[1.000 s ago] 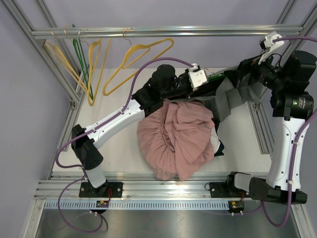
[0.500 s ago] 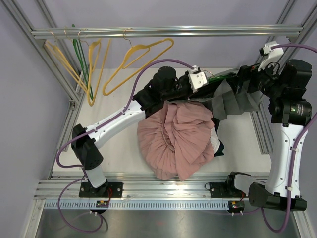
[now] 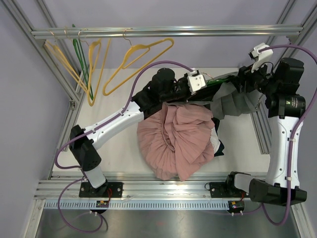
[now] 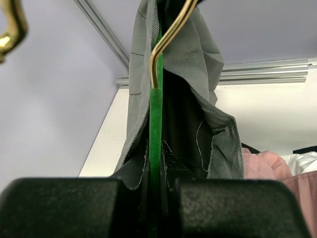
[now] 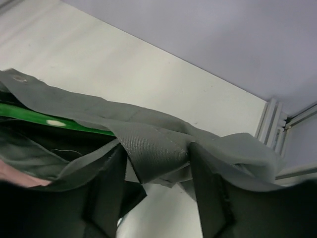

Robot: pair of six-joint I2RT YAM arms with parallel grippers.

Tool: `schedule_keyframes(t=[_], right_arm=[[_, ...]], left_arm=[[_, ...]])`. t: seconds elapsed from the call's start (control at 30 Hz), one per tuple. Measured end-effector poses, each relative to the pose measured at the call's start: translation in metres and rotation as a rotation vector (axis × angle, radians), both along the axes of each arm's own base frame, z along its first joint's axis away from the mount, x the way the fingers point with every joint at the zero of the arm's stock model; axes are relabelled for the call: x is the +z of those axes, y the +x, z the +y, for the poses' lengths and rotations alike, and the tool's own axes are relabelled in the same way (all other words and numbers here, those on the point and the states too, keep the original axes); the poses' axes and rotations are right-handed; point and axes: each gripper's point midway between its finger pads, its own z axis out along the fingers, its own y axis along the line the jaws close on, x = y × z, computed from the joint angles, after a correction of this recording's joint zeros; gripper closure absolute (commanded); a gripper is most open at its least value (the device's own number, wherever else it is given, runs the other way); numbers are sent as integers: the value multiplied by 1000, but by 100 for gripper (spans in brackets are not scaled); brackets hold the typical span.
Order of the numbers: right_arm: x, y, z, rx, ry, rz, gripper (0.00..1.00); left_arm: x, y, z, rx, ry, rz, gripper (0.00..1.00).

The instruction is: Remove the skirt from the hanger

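The grey skirt (image 3: 238, 103) hangs on a green hanger (image 4: 155, 124) with a gold hook (image 4: 169, 35), held up over the back of the table. My left gripper (image 4: 156, 184) is shut on the hanger's green bar, the skirt (image 4: 198, 54) draping either side. In the top view it (image 3: 212, 85) sits just left of the skirt. My right gripper (image 5: 156, 166) stands part open astride a loose fold of the skirt (image 5: 158, 148). That fold touches both fingers (image 5: 110, 184). A strip of the hanger (image 5: 44, 119) shows under the cloth. From above the right gripper (image 3: 243, 83) is at the skirt's upper edge.
A pink pleated garment (image 3: 176, 139) lies heaped mid-table over dark and white clothes (image 3: 217, 145). Yellow hangers (image 3: 141, 53) and a green one (image 3: 81, 64) hang on the back rail (image 3: 163, 32). Aluminium frame posts (image 3: 260, 126) flank the table.
My right arm has moved lower at the skirt, and its jaws have narrowed around a fold of it. The left arm still holds the hanger in place.
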Motion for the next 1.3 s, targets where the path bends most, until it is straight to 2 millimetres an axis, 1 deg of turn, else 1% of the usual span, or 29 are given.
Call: schedule_keyframes(t=[0.03, 0.07, 0.1, 0.13, 0.17, 0.2, 0.27, 0.43, 0.6, 0.73, 0.83, 0.9, 0.97, 1.07, 1.2, 1.27, 1.3], right_arm=[[-2, 3, -1, 2, -6, 5, 48], [-4, 7, -2, 3, -11, 7, 55], [-6, 10, -3, 6, -18, 9, 70], [-8, 13, -4, 6, -27, 7, 76], [-9, 16, -5, 2, -32, 10, 81], [-11, 18, -7, -5, -37, 12, 92], [-12, 20, -9, -12, -45, 11, 100], [-8, 24, -15, -59, -60, -5, 100], [-7, 29, -28, -136, -70, -10, 100], [-7, 30, -39, -160, -51, -4, 100], [-7, 27, -40, -130, -9, 11, 100], [-5, 23, -36, -77, 18, 11, 100], [-1, 17, -28, -13, 56, 9, 100], [15, 7, -7, 103, 127, -8, 100], [45, -4, 34, 242, 166, -64, 100], [55, -6, 55, 290, 169, -93, 100], [63, -6, 60, 296, 178, -116, 100]], left_arm=[[1, -1, 1, 0, 0, -1, 100], [1, -1, 1, 0, -1, -2, 100], [2, -1, 2, 0, -1, -4, 100], [1, -2, 3, 0, 1, -4, 100], [0, -3, 4, -1, 4, -5, 100], [0, -4, 6, -1, 4, -7, 100], [0, -5, 7, -1, 7, -10, 100], [-1, -6, 10, -3, 14, -31, 100], [-3, -7, 11, -5, 20, -46, 100], [-3, -9, 14, -4, 13, -58, 100], [-2, -10, 15, -8, 9, -65, 100], [-2, -9, 15, -12, 10, -68, 100], [-2, -9, 17, -16, 16, -63, 100], [3, -6, 20, -11, 32, -48, 100], [23, 5, 22, 7, 26, -43, 100], [28, 12, 27, 25, 29, -34, 100], [28, 16, 31, 35, 33, -27, 100]])
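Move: The end of the grey skirt's waistband lies between the right gripper's open fingers, about 2 cm ahead, 1 cm to the right and 1 cm below. The green hanger's free end is inside the cloth, roughly 2 cm ahead and 3 cm to the left. The pink skirt's heap lies some 23 cm back, 23 cm left and 30 cm down. From the left gripper, already holding the hanger, that waistband end is about 4 cm ahead, 12 cm right, near level. Ease the right gripper 2 cm forward and slightly down, shut its fingers on the waistband end, and draw the cloth some 3 cm right. Then, keeping the pinch, sweep back left about 10 cm, rising some 7 cm and swinging the wrist counter-clockwise. Keep the left gripper shut on the hanger, easing it left and finally lifting it slightly, about 3 cm each. ##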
